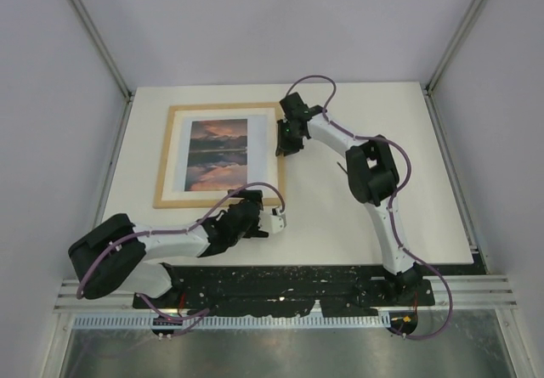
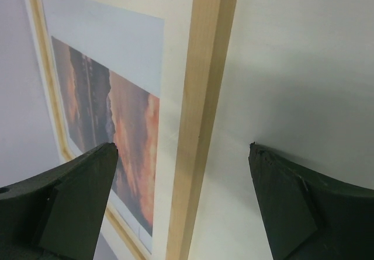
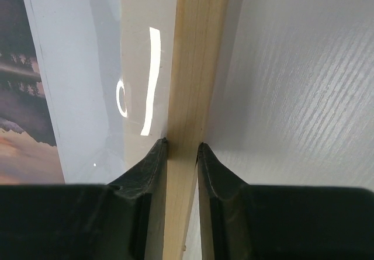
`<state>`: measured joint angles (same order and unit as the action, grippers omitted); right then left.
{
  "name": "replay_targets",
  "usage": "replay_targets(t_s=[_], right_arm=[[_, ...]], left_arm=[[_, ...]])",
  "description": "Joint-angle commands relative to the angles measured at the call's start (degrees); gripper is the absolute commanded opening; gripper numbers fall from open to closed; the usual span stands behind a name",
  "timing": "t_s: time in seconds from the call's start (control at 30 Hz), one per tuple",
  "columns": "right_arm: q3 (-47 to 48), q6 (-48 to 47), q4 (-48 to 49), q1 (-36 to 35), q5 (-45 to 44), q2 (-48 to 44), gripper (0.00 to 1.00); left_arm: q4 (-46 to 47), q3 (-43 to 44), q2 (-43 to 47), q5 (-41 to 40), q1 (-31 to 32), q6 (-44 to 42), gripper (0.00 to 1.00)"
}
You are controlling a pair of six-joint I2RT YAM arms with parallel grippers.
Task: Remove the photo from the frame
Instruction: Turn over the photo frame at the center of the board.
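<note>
The frame [image 1: 169,157] lies flat, face up, on the left half of the white table, with the photo [image 1: 218,154] inside it under a glare-streaked pane. My right gripper [image 1: 286,146] is shut on the frame's right rail [image 3: 196,67] near its far corner, one fingertip on each side of the wood [image 3: 182,146]. My left gripper [image 1: 277,219] hovers open near the frame's near right corner. In the left wrist view its fingers [image 2: 87,178] stand wide apart astride the rail [image 2: 201,114], touching nothing. The photo [image 2: 117,131] shows to the left of that rail.
The white table [image 1: 340,225] runs to the right of the frame. Grey enclosure walls [image 1: 51,98] stand on both sides. A black base plate [image 1: 280,289] holds both arms at the near edge.
</note>
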<state>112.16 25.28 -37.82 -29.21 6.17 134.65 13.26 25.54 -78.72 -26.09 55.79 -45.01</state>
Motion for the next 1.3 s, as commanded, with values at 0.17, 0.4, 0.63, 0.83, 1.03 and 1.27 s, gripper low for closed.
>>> replay_targets(t_s=[0.17, 0.4, 0.63, 0.83, 1.03, 1.27], right_arm=[[-1.07, 1.35, -1.73, 1.7, 5.86, -7.99, 0.08], [-0.63, 2.5, -1.55, 1.96, 8.41, -10.9, 0.08], [-1.42, 3.11, -1.55, 2.06, 9.99, -11.69, 0.08], [-1.77, 3.11, -1.55, 2.14, 10.61, -13.36, 0.08], [-2.91, 3.11, -1.55, 2.14, 10.79, -14.59, 0.08], [-3.7, 3.29, -1.55, 2.14, 11.67, -15.91, 0.08]], left_arm=[[-7.63, 3.73, 3.75, 11.23, -0.51, 4.41, 1.0], [-7.02, 4.87, 0.41, 8.6, -0.68, 3.36, 1.0], [-5.09, 6.54, -3.98, 5.09, -0.6, 3.09, 1.0], [1.58, 6.72, -8.37, -1.94, 0.37, 1.42, 1.0], [9.76, 6.19, -13.03, -7.83, 2.04, -2.0, 0.92], [12.58, 6.89, -15.76, -10.38, 2.39, -3.5, 0.66]])
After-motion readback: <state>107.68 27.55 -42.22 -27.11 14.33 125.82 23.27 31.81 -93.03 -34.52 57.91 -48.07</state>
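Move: The right hand already pinches the photo frame's right bar, so that bar is at its fingertips. The near right corner lies about 18 cm back along the bar, and the screwdriver some 10 cm back and 17 cm to the right. The left hand, wide open over the near bar, has this corner about 3 cm ahead, 7 cm to its right and 3 cm below. The photo's middle lies some 16 cm ahead and 11 cm left of it. The right fingers come off the frame's right bar as that hand draws back about 3 cm and then mostly rises, some 5 cm in all, its opening unchanged. The left hand eases back and right a couple of centimetres, then pushes forward over 4 cm towards the near right corner, tipping its fingers up from a brief dip and beginning to close them around the near bar, one finger close against its outer side. ##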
